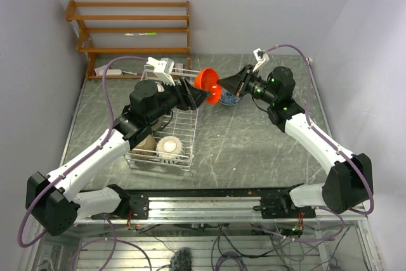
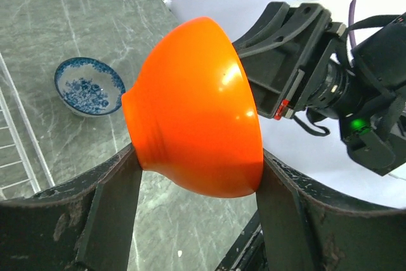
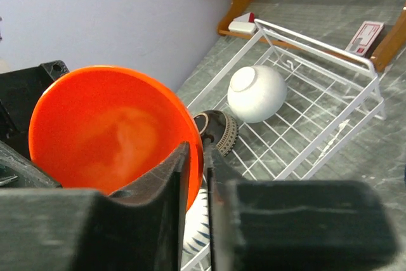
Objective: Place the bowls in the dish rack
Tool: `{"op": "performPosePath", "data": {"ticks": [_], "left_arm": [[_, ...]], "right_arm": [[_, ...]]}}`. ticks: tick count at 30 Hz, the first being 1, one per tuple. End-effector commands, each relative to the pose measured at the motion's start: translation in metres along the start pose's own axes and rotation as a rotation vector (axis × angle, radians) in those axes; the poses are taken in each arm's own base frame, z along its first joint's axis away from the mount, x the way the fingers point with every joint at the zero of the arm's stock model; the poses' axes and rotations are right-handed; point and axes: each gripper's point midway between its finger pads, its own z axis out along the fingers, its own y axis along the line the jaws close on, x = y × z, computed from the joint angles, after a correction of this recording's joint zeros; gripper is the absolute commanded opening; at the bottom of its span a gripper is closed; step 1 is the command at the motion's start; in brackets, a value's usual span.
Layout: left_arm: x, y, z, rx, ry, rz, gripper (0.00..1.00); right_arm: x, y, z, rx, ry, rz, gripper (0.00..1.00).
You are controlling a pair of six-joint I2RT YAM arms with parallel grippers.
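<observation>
An orange-red bowl (image 1: pixel 208 84) hangs in the air on its side, above the counter just to the right of the dish rack (image 1: pixel 160 164). My left gripper (image 1: pixel 209 95) holds its body, and both fingers (image 2: pixel 108 207) touch the bowl (image 2: pixel 196 112). From the other side, my right gripper (image 1: pixel 222 85) pinches the rim of the bowl (image 3: pixel 108 131), its jaws nearly together (image 3: pixel 198 152). A cream-white ribbed bowl (image 1: pixel 170 147) and a brown bowl (image 1: pixel 146 145) lie in the rack. A white bowl with blue pattern (image 2: pixel 89 85) sits on the table beside the rack.
A brown wooden slatted shelf (image 1: pixel 133 30) stands against the back wall, with a small white object (image 1: pixel 114 73) at its foot. A card (image 3: pixel 365 35) lies near the shelf leg. The rack's far half (image 3: pixel 330 103) holds only the white bowl (image 3: pixel 257 93) and a dark patterned bowl (image 3: pixel 221 130).
</observation>
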Motion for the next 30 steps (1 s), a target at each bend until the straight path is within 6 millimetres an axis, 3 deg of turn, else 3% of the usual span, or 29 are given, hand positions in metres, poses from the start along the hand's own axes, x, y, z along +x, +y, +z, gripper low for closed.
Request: {"op": "performPosePath", "data": {"ticks": [1,7,11,16,20,30], "left_arm": [[-0.028,-0.013,-0.003,0.011,-0.072,0.085,0.38],[-0.038,0.003,-0.011,-0.105,-0.058,0.191,0.33],[-0.045,0.025,-0.024,-0.242,-0.049,0.267,0.32],[-0.049,0.070,-0.042,-0.500,0.001,0.374,0.32],[-0.037,0.102,-0.044,-0.653,0.104,0.431,0.32],[0.000,0.154,-0.006,-0.776,0.291,0.566,0.30]], "right_arm": [[-0.020,0.018,-0.003,-0.029,-0.037,-0.040,0.29],[-0.030,0.016,-0.011,0.028,-0.063,-0.075,0.57],[-0.039,0.013,-0.020,0.071,-0.090,-0.094,0.65],[-0.038,0.003,-0.031,0.137,-0.076,-0.110,0.66],[-0.030,-0.006,-0.040,0.183,-0.054,-0.119,0.66],[-0.019,-0.022,-0.061,0.270,-0.002,-0.150,0.67]]}}
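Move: The left hand holds the orange bowl; its spot, the rack's open right side, lies about 5 cm ahead, 8 left, 27 below. From this hand the black bowl is 17 left and level, the white bowl 17 left and 13 ahead, the striped bowl 10 left and 9 back. The right fingertips are at the orange bowl's rim, its middle 4 cm to their left and level; the blue bowl lies 8 ahead, 7 right, 28 below them. Right fingers open off the rim, backing 6 cm right; left swings its bowl left, forward, then 10 cm down rackward. ##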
